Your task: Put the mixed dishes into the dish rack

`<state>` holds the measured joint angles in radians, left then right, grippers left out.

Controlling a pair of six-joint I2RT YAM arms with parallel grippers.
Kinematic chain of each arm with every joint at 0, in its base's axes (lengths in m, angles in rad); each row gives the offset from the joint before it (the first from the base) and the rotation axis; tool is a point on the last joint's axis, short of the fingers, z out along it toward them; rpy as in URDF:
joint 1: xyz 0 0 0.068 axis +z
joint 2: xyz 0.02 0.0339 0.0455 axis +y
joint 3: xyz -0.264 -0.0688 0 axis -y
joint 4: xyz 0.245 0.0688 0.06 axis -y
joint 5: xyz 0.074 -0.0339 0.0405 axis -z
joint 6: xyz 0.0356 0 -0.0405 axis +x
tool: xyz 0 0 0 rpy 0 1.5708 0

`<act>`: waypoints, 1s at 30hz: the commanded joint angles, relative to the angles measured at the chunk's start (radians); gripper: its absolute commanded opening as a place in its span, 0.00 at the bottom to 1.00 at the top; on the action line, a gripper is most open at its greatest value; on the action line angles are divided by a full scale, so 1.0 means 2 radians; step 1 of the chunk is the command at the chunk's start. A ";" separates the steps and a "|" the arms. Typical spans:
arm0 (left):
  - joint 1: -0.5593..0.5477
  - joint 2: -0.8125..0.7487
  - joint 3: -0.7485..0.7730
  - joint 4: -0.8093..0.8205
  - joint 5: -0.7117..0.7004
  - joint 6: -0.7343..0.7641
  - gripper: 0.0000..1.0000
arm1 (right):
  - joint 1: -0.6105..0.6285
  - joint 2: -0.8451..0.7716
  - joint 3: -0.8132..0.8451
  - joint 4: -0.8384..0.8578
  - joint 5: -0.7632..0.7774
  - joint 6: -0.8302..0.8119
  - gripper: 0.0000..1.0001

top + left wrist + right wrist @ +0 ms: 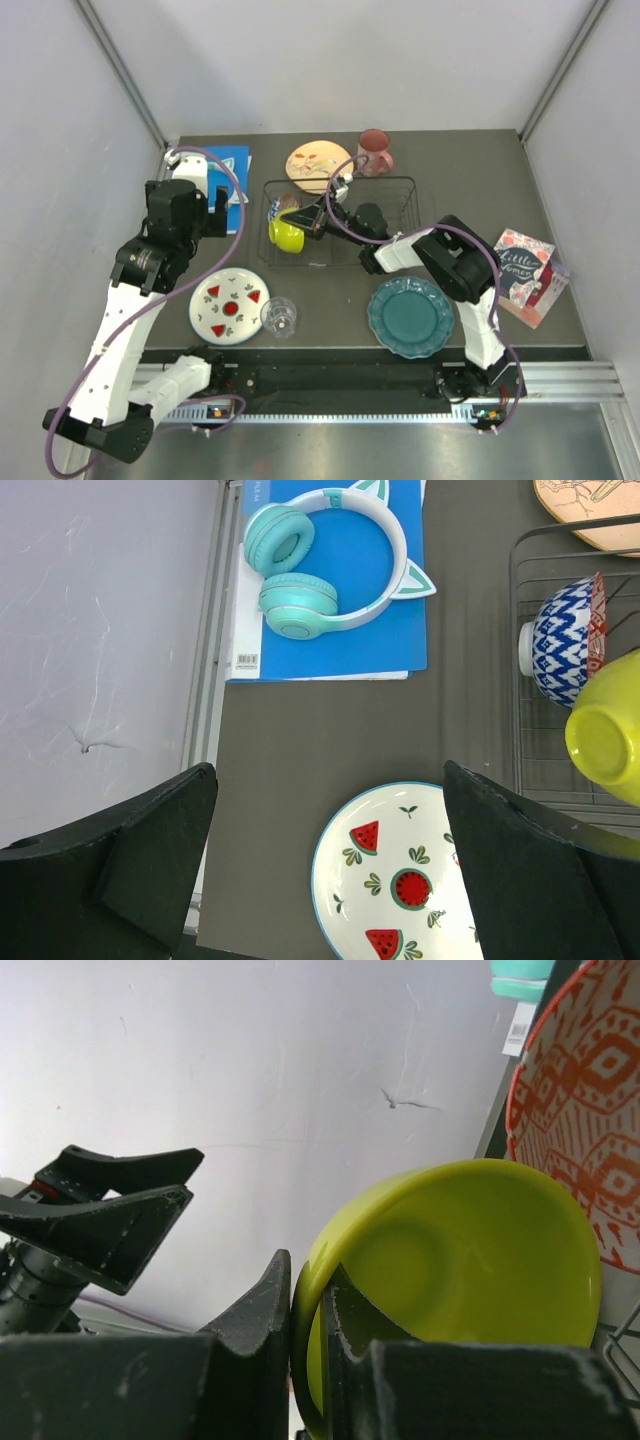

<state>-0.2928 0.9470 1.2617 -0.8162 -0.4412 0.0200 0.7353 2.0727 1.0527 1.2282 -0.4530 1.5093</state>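
My right gripper (312, 224) (305, 1300) is shut on the rim of the lime-green bowl (285, 236) (470, 1260) (606, 730), holding it on its side at the left end of the black wire dish rack (400, 184). The red-patterned bowl (284, 207) (580, 1110) (562, 638) stands on edge beside it in the rack. My left gripper (216, 212) (330, 870) is open and empty above the table, left of the rack. The white plate with red shapes (230, 305) (400, 880), clear glass (280, 317) and teal plate (411, 316) lie in front. The cream floral plate (318, 163) and pink mug (375, 152) sit behind.
Teal cat-ear headphones (320, 565) lie on a blue folder (238, 170) at the back left. A printed card (525, 272) lies at the right edge. Grey walls close in the table on three sides.
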 commanded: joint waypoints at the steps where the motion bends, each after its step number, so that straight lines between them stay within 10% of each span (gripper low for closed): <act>1: 0.004 0.000 0.017 0.010 0.003 -0.008 0.99 | 0.019 0.003 -0.015 0.002 0.003 -0.030 0.00; 10: 0.004 0.000 0.020 0.011 0.005 -0.008 0.99 | 0.027 -0.024 -0.021 -0.067 0.005 -0.078 0.01; 14: 0.004 0.003 0.029 0.008 0.007 -0.007 0.99 | 0.031 -0.031 -0.012 -0.114 0.009 -0.100 0.59; 30: 0.004 0.013 0.035 0.006 0.020 -0.008 0.99 | 0.053 -0.134 0.090 -0.478 0.032 -0.350 0.99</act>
<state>-0.2893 0.9661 1.2930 -0.8188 -0.4213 0.0200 0.8230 1.9083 1.1553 0.4992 -0.4126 1.0138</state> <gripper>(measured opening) 0.991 0.917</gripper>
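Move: I still hold the yellow-green bowl by its upper rim in my right hand. The spot for it, the dish rack's near left corner, lies about 11 cm below that hand, 3 cm back and 4 cm left. The patterned bowl stands in the rack some 10 cm beyond that spot and level with it sideways. The clear glass is roughly 20 cm back and 6 cm left of my right hand. From my left hand the spot is about 17 cm right, 5 cm back and 20 cm below. With my right hand I lower the yellow-green bowl about 6 cm into the rack's near left corner, beside the patterned bowl, drifting a little back. At the bottom I open the fingers wide and let go of the rim, ease back and left, and tip the left-pointing fingers down some 30 degrees, rising slightly at the end. ##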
